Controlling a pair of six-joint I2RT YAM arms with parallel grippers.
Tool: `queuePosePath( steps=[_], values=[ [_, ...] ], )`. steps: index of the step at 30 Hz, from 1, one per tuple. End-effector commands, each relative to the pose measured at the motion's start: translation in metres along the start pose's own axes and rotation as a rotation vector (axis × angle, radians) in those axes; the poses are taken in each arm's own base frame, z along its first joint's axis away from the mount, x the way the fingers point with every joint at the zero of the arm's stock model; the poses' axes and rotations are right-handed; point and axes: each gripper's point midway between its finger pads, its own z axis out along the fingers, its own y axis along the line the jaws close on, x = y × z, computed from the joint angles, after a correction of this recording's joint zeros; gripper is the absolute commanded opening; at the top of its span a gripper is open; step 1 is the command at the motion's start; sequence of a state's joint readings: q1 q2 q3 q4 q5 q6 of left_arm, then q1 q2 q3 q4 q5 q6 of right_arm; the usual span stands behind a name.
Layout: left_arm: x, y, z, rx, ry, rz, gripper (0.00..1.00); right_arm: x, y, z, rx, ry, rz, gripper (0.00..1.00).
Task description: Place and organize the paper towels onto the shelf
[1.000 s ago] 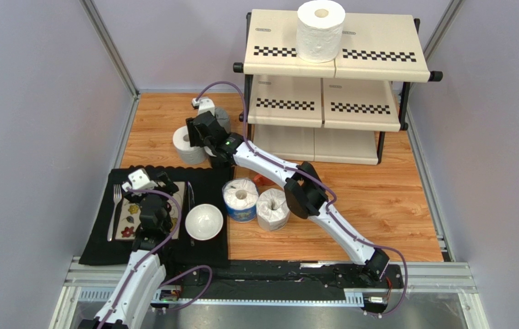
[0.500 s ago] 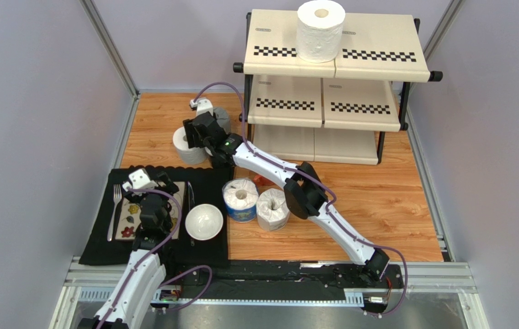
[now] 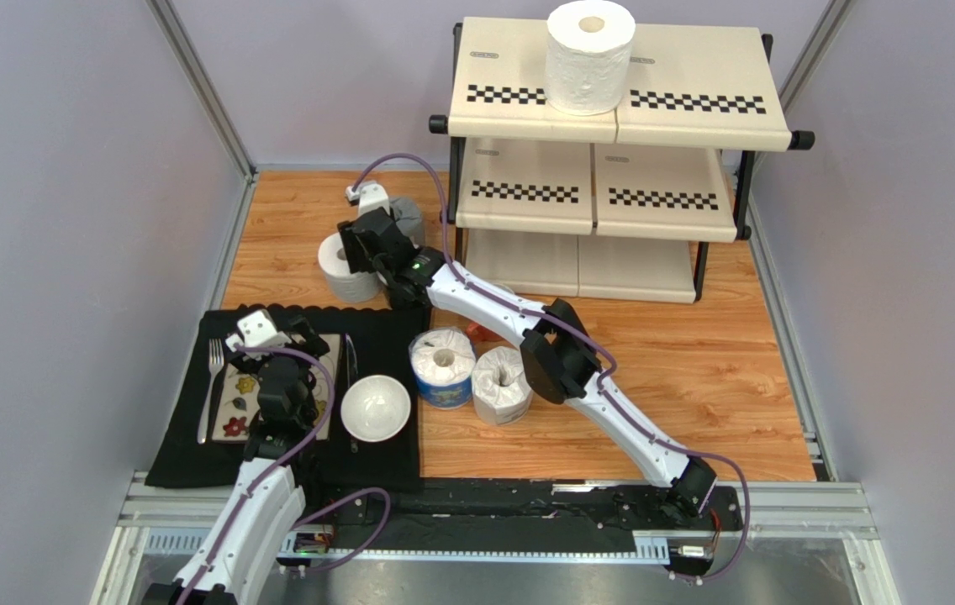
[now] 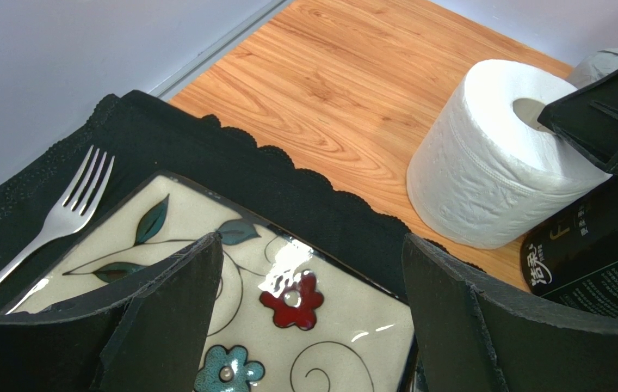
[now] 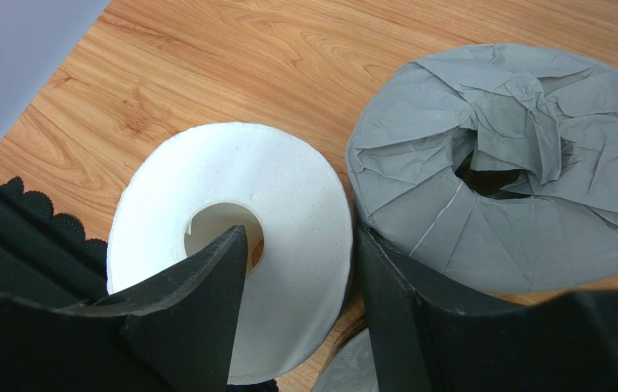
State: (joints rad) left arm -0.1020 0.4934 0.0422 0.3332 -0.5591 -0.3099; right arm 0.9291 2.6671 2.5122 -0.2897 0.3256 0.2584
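A plain white paper towel roll (image 5: 230, 237) stands on the wood next to a grey-wrapped roll (image 5: 517, 163). My right gripper (image 5: 302, 237) is closing on the white roll's wall, one finger in the core, the other between the two rolls. From above, the right gripper (image 3: 363, 252) covers part of that white roll (image 3: 339, 270). Another white roll (image 3: 590, 57) stands on the shelf's (image 3: 697, 95) top tier. A blue-wrapped roll (image 3: 442, 368) and a clear-wrapped roll (image 3: 502, 385) stand mid-table. A black-wrapped roll (image 4: 590, 261) shows beside the white one. My left gripper (image 4: 312, 245) hangs open over the plate.
A flowered plate (image 4: 206, 310) and a fork (image 4: 51, 229) lie on a black placemat (image 3: 180, 441), with a white bowl (image 3: 374, 407) at its right. An orange mug (image 3: 485, 333) peeks from under the right arm. Grey walls close in left and right.
My right gripper has barely moved over the white roll. The left arm has not moved.
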Motion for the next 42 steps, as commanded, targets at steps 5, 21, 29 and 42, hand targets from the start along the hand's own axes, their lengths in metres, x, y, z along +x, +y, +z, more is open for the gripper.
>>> queuePosePath(
  steps=[5, 21, 29, 42],
  values=[
    [0.105, 0.044, -0.024, -0.056, 0.185, 0.106, 0.88, 0.03, -0.002, 0.006, 0.01, 0.059, -0.084, 0.32],
    [0.105, 0.045, -0.024, -0.061, 0.183, 0.103, 0.88, -0.098, 0.036, -0.052, -0.156, -0.168, -0.014, 0.18],
    [0.105, 0.045, -0.024, -0.062, 0.181, 0.101, 0.88, -0.136, 0.045, -0.08, -0.205, -0.228, 0.032, 0.18],
    [0.105, 0.045, -0.024, -0.061, 0.181, 0.098, 0.88, -0.198, 0.021, -0.143, -0.137, -0.334, 0.074, 0.17]
  ],
)
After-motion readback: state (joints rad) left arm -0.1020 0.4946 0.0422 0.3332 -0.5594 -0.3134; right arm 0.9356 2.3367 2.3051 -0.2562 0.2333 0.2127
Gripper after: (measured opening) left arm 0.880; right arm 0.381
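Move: The right hand straddles the near-right wall of the plain white paper roll, whose middle lies about 2 cm back, 3 cm left and 4 cm below it. The grey-wrapped roll stands roughly 5 cm ahead and 5 cm right of that hand, the black-wrapped roll some 4 cm back and 6 cm right, both also about 4 cm lower. From the idle left hand, the white roll is about 14 cm ahead and 12 cm right, 4 cm lower. Closing first, the right fingers pinch the white roll's wall, one finger in its core and the other outside on the side facing the grey-wrapped roll. The hand barely shifts, turning a few degrees counter-clockwise, then lifts the roll about 13 cm, ever faster, easing back some 3 cm towards the base and keeping its grip. ##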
